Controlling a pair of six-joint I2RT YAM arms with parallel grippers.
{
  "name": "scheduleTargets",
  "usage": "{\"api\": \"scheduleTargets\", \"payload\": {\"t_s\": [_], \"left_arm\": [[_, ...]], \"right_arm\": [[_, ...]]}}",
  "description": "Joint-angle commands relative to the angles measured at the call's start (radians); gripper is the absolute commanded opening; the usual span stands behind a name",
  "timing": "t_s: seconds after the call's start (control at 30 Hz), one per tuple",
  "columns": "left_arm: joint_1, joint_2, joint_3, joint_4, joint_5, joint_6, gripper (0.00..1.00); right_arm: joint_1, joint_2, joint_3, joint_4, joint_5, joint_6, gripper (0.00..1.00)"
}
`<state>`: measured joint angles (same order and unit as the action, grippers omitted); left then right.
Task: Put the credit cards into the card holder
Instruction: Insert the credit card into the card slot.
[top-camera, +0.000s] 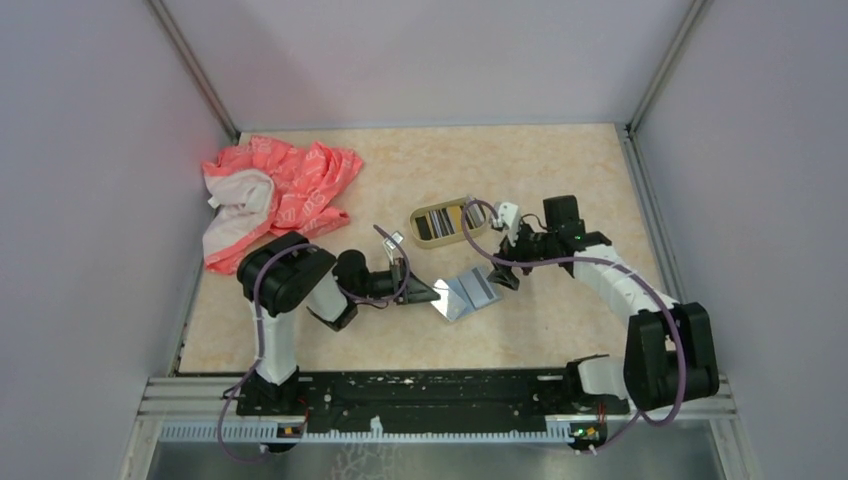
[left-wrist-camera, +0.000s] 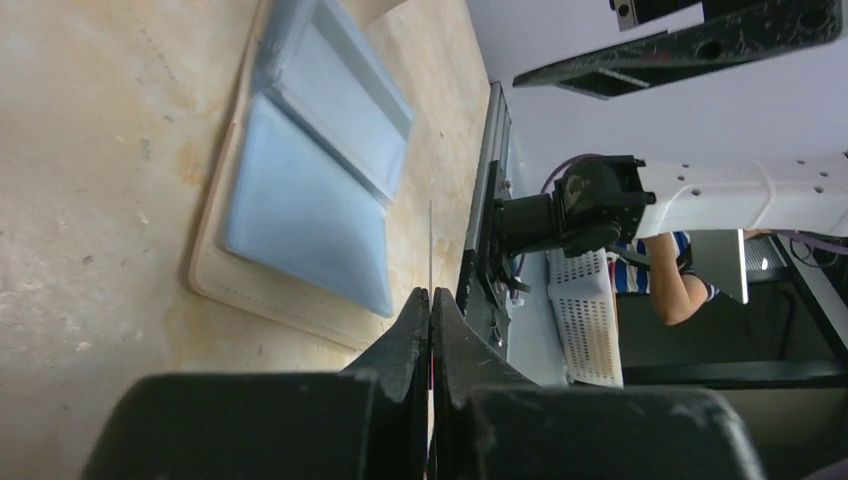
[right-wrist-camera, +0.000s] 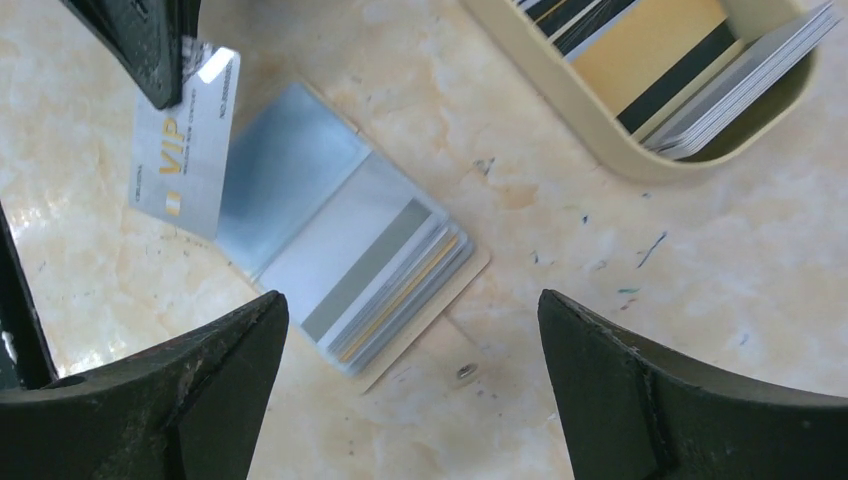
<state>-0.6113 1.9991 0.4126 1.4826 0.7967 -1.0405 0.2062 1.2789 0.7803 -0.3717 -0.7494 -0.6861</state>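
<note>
A gold-olive tin lies mid-table with several striped cards inside; it also shows in the right wrist view (right-wrist-camera: 600, 140). The card holder, an open tan wallet with pale blue sleeves (right-wrist-camera: 340, 260), holds more credit cards, one grey-striped. My left gripper (top-camera: 430, 293) is shut on a silvery VIP card (right-wrist-camera: 185, 165), held on edge beside the wallet's left side. In the left wrist view the card (left-wrist-camera: 430, 250) is a thin line between the closed fingertips (left-wrist-camera: 415, 320). My right gripper (right-wrist-camera: 410, 305) is open and empty above the wallet's near right corner.
A crumpled pink and white cloth (top-camera: 272, 195) lies at the back left. The wallet (top-camera: 478, 288) sits between the two grippers, just in front of the tin. Grey walls enclose the table on three sides.
</note>
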Motion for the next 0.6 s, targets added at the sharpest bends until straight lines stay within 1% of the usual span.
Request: {"api": "scheduleTargets", "payload": {"t_s": [0.0, 0.1, 0.3, 0.57], "left_arm": [[-0.013, -0.019, 0.026, -0.112, -0.062, 0.048, 0.0], [-0.021, -0.019, 0.047, -0.161, -0.068, 0.047, 0.0], [-0.023, -0.003, 0.073, -0.169, -0.072, 0.033, 0.0], [-0.034, 0.036, 0.101, -0.168, -0.077, 0.014, 0.0]], "right_arm": [[-0.002, 0.047, 0.011, 0.042, -0.055, -0.075, 0.9], [0.017, 0.142, 0.053, 0.002, -0.032, -0.057, 0.79], [0.092, 0.221, 0.071, 0.017, 0.096, -0.026, 0.78], [0.103, 0.27, 0.087, -0.001, 0.122, -0.004, 0.69]]}}
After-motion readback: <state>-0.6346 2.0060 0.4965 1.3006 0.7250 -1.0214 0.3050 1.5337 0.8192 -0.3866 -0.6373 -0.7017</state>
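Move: The open card holder lies flat with its middle about 6 cm right of the left hand, level with it fore and aft and some 6 cm lower; that hand still pinches a card reaching out over the holder's left pocket. From the right hand, the holder's middle is roughly 8 cm left, 5 cm back and 10 cm below. The card box stands some 15 cm ahead and 2 cm right of the left hand, and about 12 cm left and 9 cm ahead of the right. The card, still pinched in the shut left fingers, is brought low over the holder's left pocket as that hand eases forward, down and right, about 3 cm in all. Meanwhile the empty right hand sinks some 7 cm almost straight down towards the holder's right end, tipping its fingers about 15 degrees further down and narrowing them from wide open to a smaller gap, still open. ##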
